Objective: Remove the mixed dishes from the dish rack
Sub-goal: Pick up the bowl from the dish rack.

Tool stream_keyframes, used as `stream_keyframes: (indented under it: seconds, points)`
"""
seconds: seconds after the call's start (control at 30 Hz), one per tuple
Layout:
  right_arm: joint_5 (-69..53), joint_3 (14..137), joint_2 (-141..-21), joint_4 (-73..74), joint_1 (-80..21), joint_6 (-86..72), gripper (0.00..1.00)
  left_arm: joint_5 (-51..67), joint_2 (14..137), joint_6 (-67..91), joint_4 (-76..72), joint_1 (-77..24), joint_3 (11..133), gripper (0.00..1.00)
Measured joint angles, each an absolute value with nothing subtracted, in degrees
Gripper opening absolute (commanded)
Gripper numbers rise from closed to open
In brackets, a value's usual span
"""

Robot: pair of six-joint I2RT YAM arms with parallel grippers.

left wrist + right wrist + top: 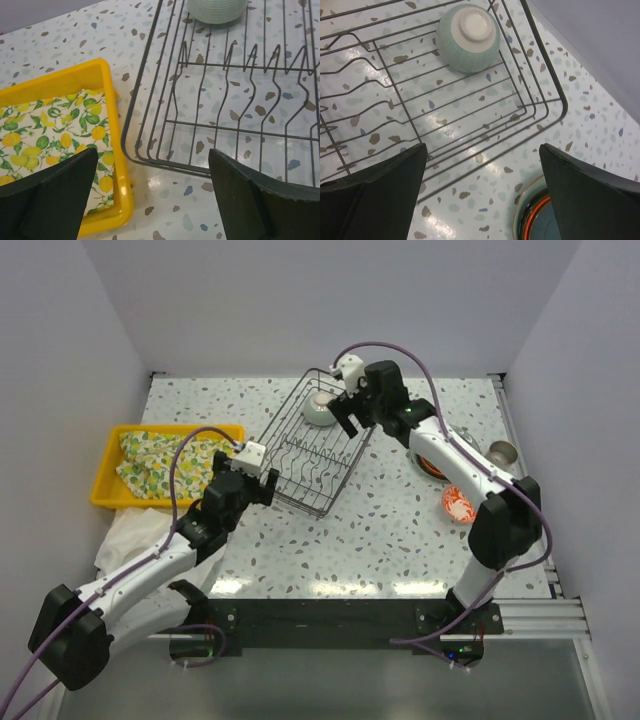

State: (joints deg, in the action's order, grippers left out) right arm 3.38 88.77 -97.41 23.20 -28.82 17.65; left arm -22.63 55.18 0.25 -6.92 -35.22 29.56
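The black wire dish rack (315, 450) stands mid-table. One upturned celadon bowl (320, 410) sits in its far end, also seen in the right wrist view as the bowl (468, 37) and in the left wrist view as the bowl (217, 9). My right gripper (350, 418) hovers open over the rack's far right edge (540, 107), nothing between its fingers (482, 195). Beside the rack's near left corner (135, 150), my left gripper (264, 483) is open and empty too (152, 200). Stacked plates (535, 220), a red-patterned bowl (457, 504) and a beige cup (501, 451) rest on the table at right.
A yellow tray (112, 440) with a lemon-print cloth (160, 460) lies left of the rack; its corner (112, 150) is close to my left fingers. A white cloth (128, 535) lies at the near left. Walls enclose the table on three sides.
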Motion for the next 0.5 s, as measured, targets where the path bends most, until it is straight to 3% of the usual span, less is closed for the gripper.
stream_keyframes:
  seconds: [0.5]
  points:
    - [2.11, 105.16, -121.03, 18.72, -35.27, 31.94, 0.98, -26.55, 55.83, 2.39, -5.02, -30.48, 29.89, 0.97]
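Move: Ahead and to the left of the right hand, the upturned green bowl in the dish rack lies about 10 cm farther out, 7 cm left and some 13 cm lower. The rack's middle is roughly 11 cm nearer the robot than the bowl and level with it sideways; the plate stack on the table is about 27 cm to the right of the right hand and 2 cm ahead. From the left hand the bowl is some 20 cm ahead, 19 cm right and 6 cm below. Sweeping left about 10 cm, the right hand sinks some 7 cm and reaches about 5 cm forward over the rack towards the green bowl, turning roughly 15 degrees counter-clockwise and dipping its left side some 10 degrees, fingers kept wide open. The left hand, empty and open, shifts a few centimetres left, away from the bowl, turning slightly counter-clockwise, and slows almost to a stop. ##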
